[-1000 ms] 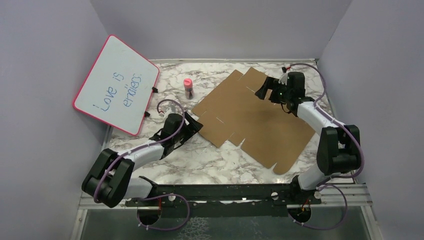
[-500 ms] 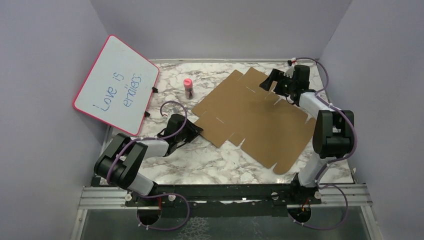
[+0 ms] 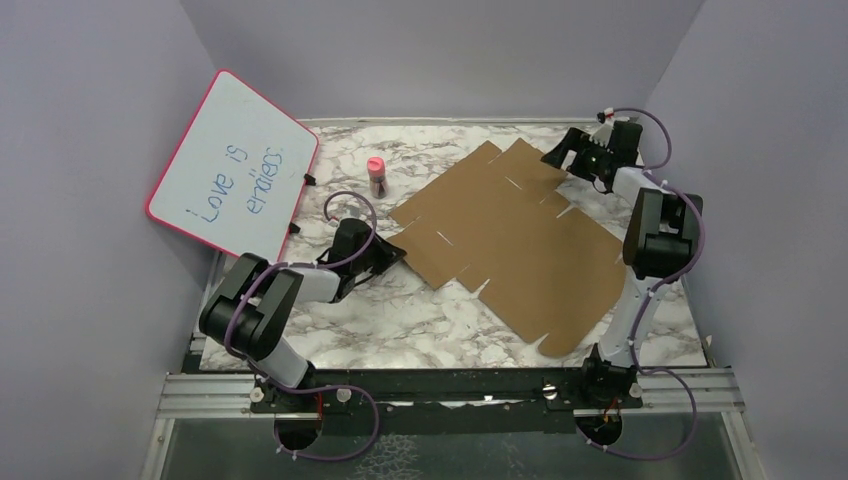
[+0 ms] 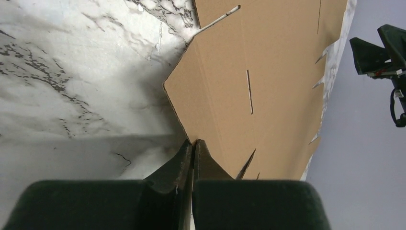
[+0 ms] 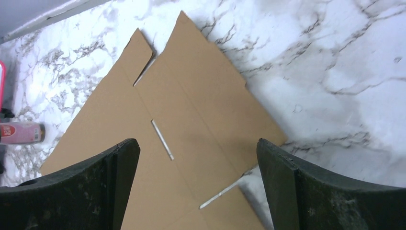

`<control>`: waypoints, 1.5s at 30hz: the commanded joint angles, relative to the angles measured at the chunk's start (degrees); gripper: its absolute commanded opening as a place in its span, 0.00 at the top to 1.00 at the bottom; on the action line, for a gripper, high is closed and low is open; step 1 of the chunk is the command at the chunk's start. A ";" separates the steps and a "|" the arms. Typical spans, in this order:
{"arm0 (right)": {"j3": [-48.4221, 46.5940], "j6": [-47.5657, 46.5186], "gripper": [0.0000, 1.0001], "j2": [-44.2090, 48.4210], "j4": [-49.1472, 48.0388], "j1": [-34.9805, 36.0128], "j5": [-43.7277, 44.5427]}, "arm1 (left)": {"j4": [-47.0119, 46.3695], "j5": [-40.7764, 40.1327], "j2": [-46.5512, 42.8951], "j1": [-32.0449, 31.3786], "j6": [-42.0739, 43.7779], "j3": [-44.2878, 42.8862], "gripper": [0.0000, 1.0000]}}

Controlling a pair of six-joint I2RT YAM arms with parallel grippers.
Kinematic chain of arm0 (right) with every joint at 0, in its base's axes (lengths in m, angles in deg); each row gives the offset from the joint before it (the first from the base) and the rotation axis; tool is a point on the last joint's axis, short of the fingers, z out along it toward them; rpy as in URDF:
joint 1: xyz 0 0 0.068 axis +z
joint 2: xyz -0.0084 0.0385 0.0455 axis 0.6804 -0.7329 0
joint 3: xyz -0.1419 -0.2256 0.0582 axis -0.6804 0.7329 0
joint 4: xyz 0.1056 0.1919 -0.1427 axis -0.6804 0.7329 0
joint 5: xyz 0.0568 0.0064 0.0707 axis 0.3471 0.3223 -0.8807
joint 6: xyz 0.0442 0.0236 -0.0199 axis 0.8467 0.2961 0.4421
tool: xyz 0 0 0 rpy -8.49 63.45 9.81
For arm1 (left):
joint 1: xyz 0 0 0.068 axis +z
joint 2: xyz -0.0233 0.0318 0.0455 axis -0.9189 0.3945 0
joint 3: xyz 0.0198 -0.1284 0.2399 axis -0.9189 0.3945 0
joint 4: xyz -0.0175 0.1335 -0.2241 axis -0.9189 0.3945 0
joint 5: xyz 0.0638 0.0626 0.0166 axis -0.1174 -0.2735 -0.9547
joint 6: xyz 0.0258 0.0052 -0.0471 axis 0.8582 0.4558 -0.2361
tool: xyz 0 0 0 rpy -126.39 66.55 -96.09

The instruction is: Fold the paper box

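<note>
The paper box (image 3: pixel 510 240) is a flat brown die-cut cardboard sheet with slits and flaps, lying unfolded on the marble table (image 3: pixel 420 320). My left gripper (image 3: pixel 395 253) sits low at the sheet's near-left flap. In the left wrist view its jaws (image 4: pixel 194 142) are pressed together, with the edge of the cardboard (image 4: pixel 268 72) running in between their tips. My right gripper (image 3: pixel 562 152) hovers wide open over the far-right corner. The right wrist view shows the cardboard (image 5: pixel 182 124) below the spread fingers (image 5: pixel 196 143), touching neither.
A pink-framed whiteboard (image 3: pixel 235 170) leans against the left wall. A small pink-capped bottle (image 3: pixel 376 176) stands just behind the sheet's left corner. Grey walls close in on three sides, and the right arm sits close to the right wall.
My left gripper closed on the sheet's near-left edge. My right arm drew back toward the far-right corner, staying open. The sheet shifted slightly.
</note>
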 commanded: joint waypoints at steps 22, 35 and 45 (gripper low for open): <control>-14.18 -2.73 0.64 -16.93 7.16 -4.39 -20.20 | 9.32 5.26 2.07 3.33 11.66 -7.70 1.00; 11.38 6.12 0.99 1.45 -3.39 -4.42 -12.05 | 26.75 0.91 9.38 6.45 24.86 -24.91 1.00; 33.01 19.08 0.99 16.27 -10.31 -3.36 -1.61 | 34.12 -1.43 15.97 6.58 31.44 -33.84 0.99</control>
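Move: Above the paper box's far right end, the open right hand has the outer edge of the right flap about 2 cm ahead, 3 cm to its right and 6 cm below; the box's far tip is some 8 cm ahead and 7 cm left of that hand. The left hand already pinches the left flap, whose middle lies level with it, about 7 cm to its right. The pink-capped bottle stands roughly 13 cm ahead and 5 cm left of the left hand. Reaching forward and to the right while sinking about 5 cm, the right hand closes its fingers on the right flap's outer edge, then draws it back some 12 cm, rising a little. The left hand keeps its pinch and, mostly once the right has gripped, carries the left flap forward about 10 cm and slightly left towards the bottle, rolling its left side up some 20 degrees. ##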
